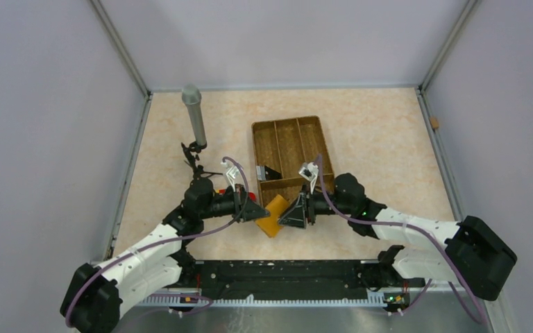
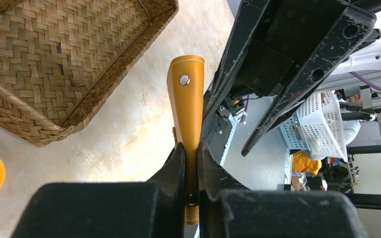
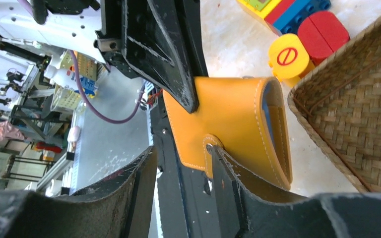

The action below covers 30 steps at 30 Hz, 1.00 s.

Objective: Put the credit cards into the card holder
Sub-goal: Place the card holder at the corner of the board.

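Note:
The tan-orange card holder (image 1: 271, 218) hangs just above the table in front of the woven tray. My left gripper (image 2: 191, 147) is shut on its edge, and its stud (image 2: 184, 79) faces the left wrist camera. In the right wrist view the card holder (image 3: 228, 116) gapes a little, showing a blue lining (image 3: 266, 111). My right gripper (image 3: 182, 151) is open, and one fingertip (image 3: 219, 157) touches the snap tab (image 3: 208, 159). Small dark and pale flat pieces (image 1: 266, 172) lie in the tray; I cannot tell whether they are the credit cards.
The woven brown divided tray (image 1: 323, 142) stands just behind both grippers. A grey cylinder (image 1: 194, 114) on a small stand rises at the back left. Toy bricks (image 3: 290, 12) and a yellow disc (image 3: 288, 57) lie beside the tray's near corner.

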Tool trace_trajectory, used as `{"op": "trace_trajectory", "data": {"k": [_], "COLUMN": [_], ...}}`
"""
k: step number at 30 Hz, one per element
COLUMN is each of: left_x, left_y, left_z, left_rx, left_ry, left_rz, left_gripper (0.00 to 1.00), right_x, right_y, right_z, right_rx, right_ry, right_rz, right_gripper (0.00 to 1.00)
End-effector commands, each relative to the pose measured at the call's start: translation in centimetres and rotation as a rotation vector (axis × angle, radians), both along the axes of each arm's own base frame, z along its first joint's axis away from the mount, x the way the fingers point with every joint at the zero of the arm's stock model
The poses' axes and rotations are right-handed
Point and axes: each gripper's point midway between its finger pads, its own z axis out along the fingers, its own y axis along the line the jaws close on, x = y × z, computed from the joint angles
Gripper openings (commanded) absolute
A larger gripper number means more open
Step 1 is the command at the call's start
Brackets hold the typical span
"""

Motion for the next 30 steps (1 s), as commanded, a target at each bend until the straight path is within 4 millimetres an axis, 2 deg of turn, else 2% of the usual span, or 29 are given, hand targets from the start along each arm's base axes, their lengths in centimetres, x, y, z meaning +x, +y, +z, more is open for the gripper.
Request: {"op": "trace_trajectory", "data": {"k": [1,9,15,18,25,30], "left_x": [-0.6,-1.3,-1.5,-1.3,-1.1,-1.0], "left_y": [-0.3,-0.3,-0.5,-0.5,-0.4,-0.4], "left_z": [2.0,2.6,3.3,3.4,3.3,3.2], "left_rx": [-0.064,-0.077,-0.105,-0.109,-0.108,-0.111], "left_ry": [-0.088,-0.090,-0.093,-0.099,-0.098,-0.085], "left_rz": [-0.059,-0.089,-0.107,-0.098,-0.079,-0.072], "left_gripper": [0.00,0.00,0.00,0.00,0.00,0.00], "right_x": [0.5,1.0,0.2,-0.4,-1.0,-0.7], "right_y": [-0.4,-1.2,-0.5,-0.3,0.3,1.0], "right_z": [0.4,0.1,0.3,1.1,2.6,3.2], "right_rx": [0.032,0.016,0.030,0.066,0.117,0.131], "right_ry": [-0.039,-0.059,-0.048,-0.045,-0.060,-0.078], "right_rz": [-0.017,-0.041,0.045,0.084,0.133,0.138], "right_gripper": [0.45,0.47,0.47,0.45,0.33,0.16]}}
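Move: The card holder stays pinched in the left hand, its middle about 3 cm to that hand's right and 1 cm back, level in height. From the right hand, the card holder's middle lies some 3 cm left and 1 cm ahead, about level. The wicker tray's middle lies about 15 cm ahead of the right hand, 4 cm to its right and 13 cm lower; the yellow block is 12 cm to its left, 1 cm ahead and 12 cm below. The card holder's snap strap is what the right fingers work at: their hand first dips and edges right by about 1 cm, then draws back some 1.5 cm, turning slightly counter-clockwise while the half-open fingers narrow by about half around the strap. The left hand keeps its pinch on the holder and eases up about 1.5 cm and back 1 cm. ##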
